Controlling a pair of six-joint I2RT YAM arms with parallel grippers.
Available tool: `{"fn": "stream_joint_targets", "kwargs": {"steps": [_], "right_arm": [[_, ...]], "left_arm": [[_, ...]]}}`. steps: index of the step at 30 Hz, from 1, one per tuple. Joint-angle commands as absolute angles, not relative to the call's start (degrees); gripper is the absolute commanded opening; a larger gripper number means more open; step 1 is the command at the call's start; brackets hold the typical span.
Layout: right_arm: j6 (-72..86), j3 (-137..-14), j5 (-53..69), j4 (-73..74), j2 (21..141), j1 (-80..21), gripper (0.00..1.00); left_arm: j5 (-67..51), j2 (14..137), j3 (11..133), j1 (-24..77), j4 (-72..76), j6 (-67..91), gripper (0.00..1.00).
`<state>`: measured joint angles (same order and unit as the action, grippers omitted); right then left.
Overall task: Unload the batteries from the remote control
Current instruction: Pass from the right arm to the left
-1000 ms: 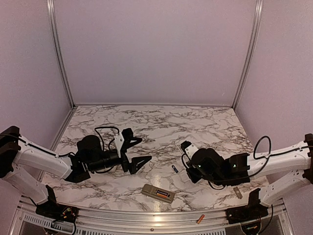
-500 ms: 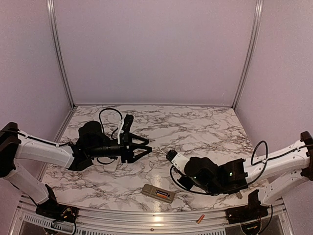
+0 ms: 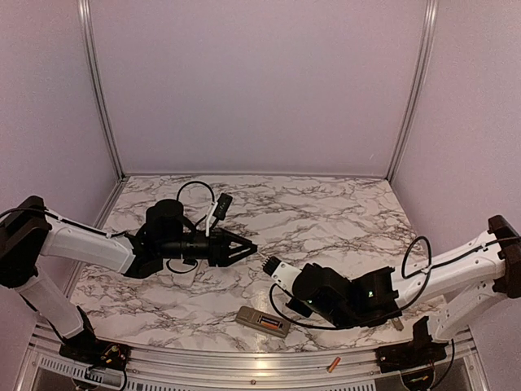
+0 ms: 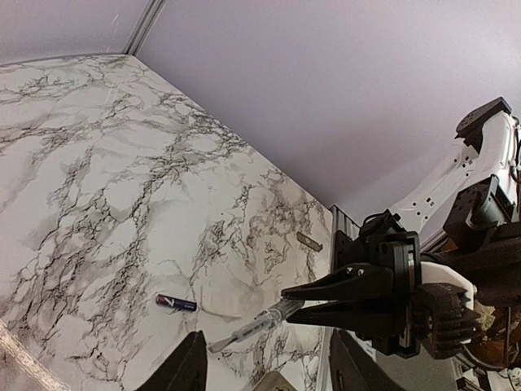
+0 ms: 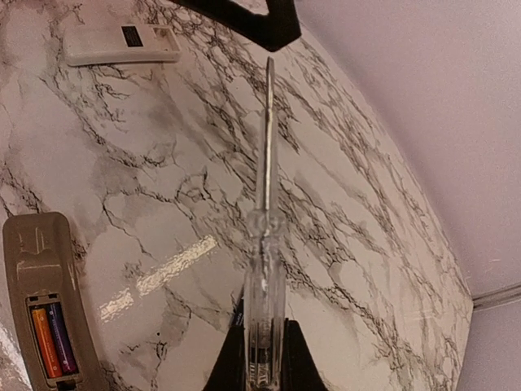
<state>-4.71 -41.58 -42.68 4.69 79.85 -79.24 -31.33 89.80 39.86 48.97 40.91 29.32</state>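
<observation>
The grey remote [image 3: 264, 322] lies near the front edge with its compartment open. An orange battery [image 5: 41, 340] and a dark blue one [image 5: 61, 338] sit side by side in it [image 5: 41, 269]. A loose dark blue battery [image 4: 177, 303] lies on the marble, hidden in the top view. An orange battery [image 3: 333, 364] lies on the front rail. My right gripper [image 3: 285, 277] [image 5: 262, 346] is shut on a clear-handled screwdriver [image 5: 264, 244], whose blade points at my left gripper [image 3: 247, 247]. The left gripper [image 4: 267, 336] is open and empty, just short of the blade tip [image 4: 220, 345].
A small grey flat piece [image 3: 396, 320] lies by the right arm, also seen in the left wrist view [image 4: 309, 241]. A white flat piece with a dark label [image 5: 122, 45] lies under the left gripper. Purple walls and metal rails bound the marble table [image 3: 326, 212].
My left gripper has turned. My right gripper has moved left and forward with the screwdriver, covering the loose blue battery in the top view.
</observation>
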Motion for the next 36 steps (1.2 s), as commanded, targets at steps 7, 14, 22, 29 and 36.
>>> {"fn": "stream_joint_targets", "kwargs": {"steps": [7,14,22,29,36], "right_arm": [[-5.7,-45.0,-44.3,4.3,80.9,-79.6,0.00],[-7.0,-45.6,-44.1,2.7,82.2,-80.2,0.00],[-7.8,-46.4,-44.5,1.4,84.0,-80.2,0.00],[-8.4,-46.5,-46.3,0.5,84.6,-80.3,0.00],[-6.5,-47.2,-47.4,-0.3,86.3,-80.3,0.00]], "left_arm": [[-32.3,93.3,41.0,46.2,41.5,34.9,0.52],[-34.1,95.3,41.6,46.2,43.7,36.6,0.39],[-36.1,96.9,41.6,46.2,47.1,39.3,0.18],[-35.9,96.7,41.2,46.2,47.6,39.8,0.00],[-35.9,95.7,40.0,46.2,50.4,40.0,0.00]]}}
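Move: The screwdriver, gripped in the right hand, has its blade about 3 cm right of the left hand and 3 cm lower, level fore and aft. The open remote lies roughly 10 cm back, 3 right and 18 below the left hand; the blue battery 3 ahead, 12 right, equally low. From the right hand, the waiting left gripper is about 5 cm ahead, 9 left and 5 above. Down and forward goes the left hand, sinking about 3 cm and reaching some 2 cm out over the screwdriver's blade end, its attitude turning about 10 degrees; its half-open fingers then shut and pinch the blade, while the hand lifts back a centimetre. The right hand keeps its grip on the handle and carries the screwdriver about 2 cm left, into the closing fingers. ##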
